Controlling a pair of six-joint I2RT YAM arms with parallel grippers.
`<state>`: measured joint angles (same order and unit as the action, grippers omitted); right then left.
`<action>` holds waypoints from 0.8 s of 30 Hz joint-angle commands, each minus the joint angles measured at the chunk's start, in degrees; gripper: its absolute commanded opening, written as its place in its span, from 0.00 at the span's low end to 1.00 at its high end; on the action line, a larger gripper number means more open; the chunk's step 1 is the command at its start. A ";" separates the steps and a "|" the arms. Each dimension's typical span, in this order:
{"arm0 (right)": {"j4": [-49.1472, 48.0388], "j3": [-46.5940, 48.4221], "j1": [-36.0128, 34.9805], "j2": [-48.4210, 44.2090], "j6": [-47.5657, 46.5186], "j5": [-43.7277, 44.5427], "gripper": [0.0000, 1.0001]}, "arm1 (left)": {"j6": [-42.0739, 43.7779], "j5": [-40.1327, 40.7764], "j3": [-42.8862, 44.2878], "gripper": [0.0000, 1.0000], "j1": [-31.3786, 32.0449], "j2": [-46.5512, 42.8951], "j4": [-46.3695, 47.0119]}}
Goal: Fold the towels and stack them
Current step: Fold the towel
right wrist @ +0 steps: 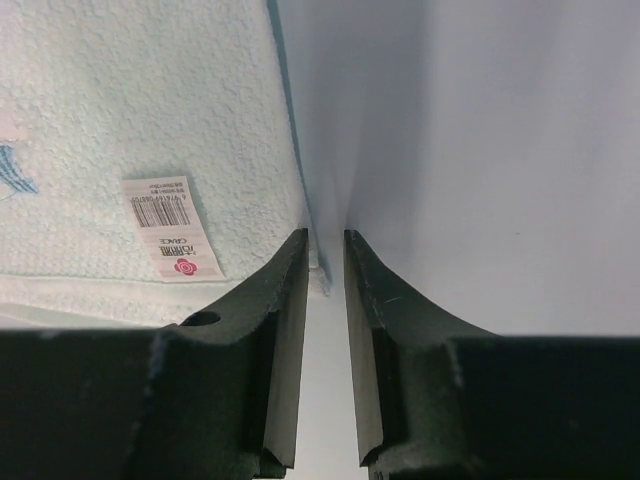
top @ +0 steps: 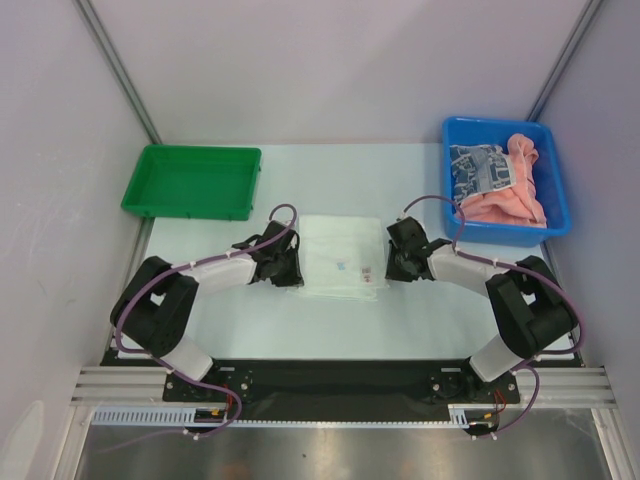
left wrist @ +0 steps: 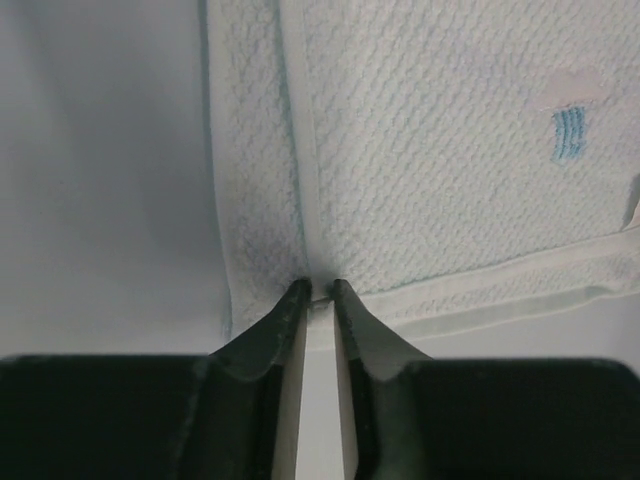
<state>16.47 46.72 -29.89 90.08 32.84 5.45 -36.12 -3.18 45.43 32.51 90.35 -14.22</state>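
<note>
A white towel (top: 335,250) lies flat in the middle of the table between my two arms. My left gripper (top: 297,268) is at its left edge. In the left wrist view the left gripper (left wrist: 318,288) has its jaws nearly together, with the towel's (left wrist: 430,150) hem pinched between the tips. My right gripper (top: 387,266) is at the towel's right edge. In the right wrist view the right gripper (right wrist: 326,240) has narrow jaws with the corner of the towel (right wrist: 120,100) between them, next to a sewn label (right wrist: 172,228). More towels lie in a bin: a salmon-pink one (top: 510,200) and a blue-grey patterned one (top: 478,168).
A blue bin (top: 560,205) holding the other towels stands at the back right. An empty green tray (top: 190,178) sits at the back left. Grey walls close in the table on both sides and behind.
</note>
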 commanded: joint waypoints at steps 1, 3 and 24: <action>1.11 -1.37 -1.40 1.67 1.61 1.66 0.26 | -0.88 1.42 -0.08 0.19 0.62 0.27 0.77; 1.89 -1.46 -2.10 1.76 2.05 2.02 0.25 | -0.80 1.25 0.18 0.15 0.62 0.09 0.25; 6.73 3.90 -3.77 -3.33 0.47 1.93 0.00 | 0.61 2.74 8.79 0.01 1.94 -2.89 -11.61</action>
<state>20.47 47.79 -33.30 89.34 34.46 7.90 -36.01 -1.32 51.24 34.02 90.15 -22.96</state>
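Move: The towel is folded once towards me. The left near corner of its top layer sits right between my left fingertips, with the bottom layer's corner about 2 cm farther left and 2 cm nearer me, and the blue mark 8 cm to the right and 4 cm ahead. From my right hand, the top layer's right near corner is about 1 cm left and 1 cm back; the barcode tag is 4 cm left and 1 cm ahead. My left hand stays put and shuts its fingers on the top layer's near corner, then eases back a touch and lifts about 2 cm. Meanwhile my right hand, low over the table, slides about 1 cm left and slightly back onto its own corner, pinches shut there, then draws a little farther back and just starts to rise. ##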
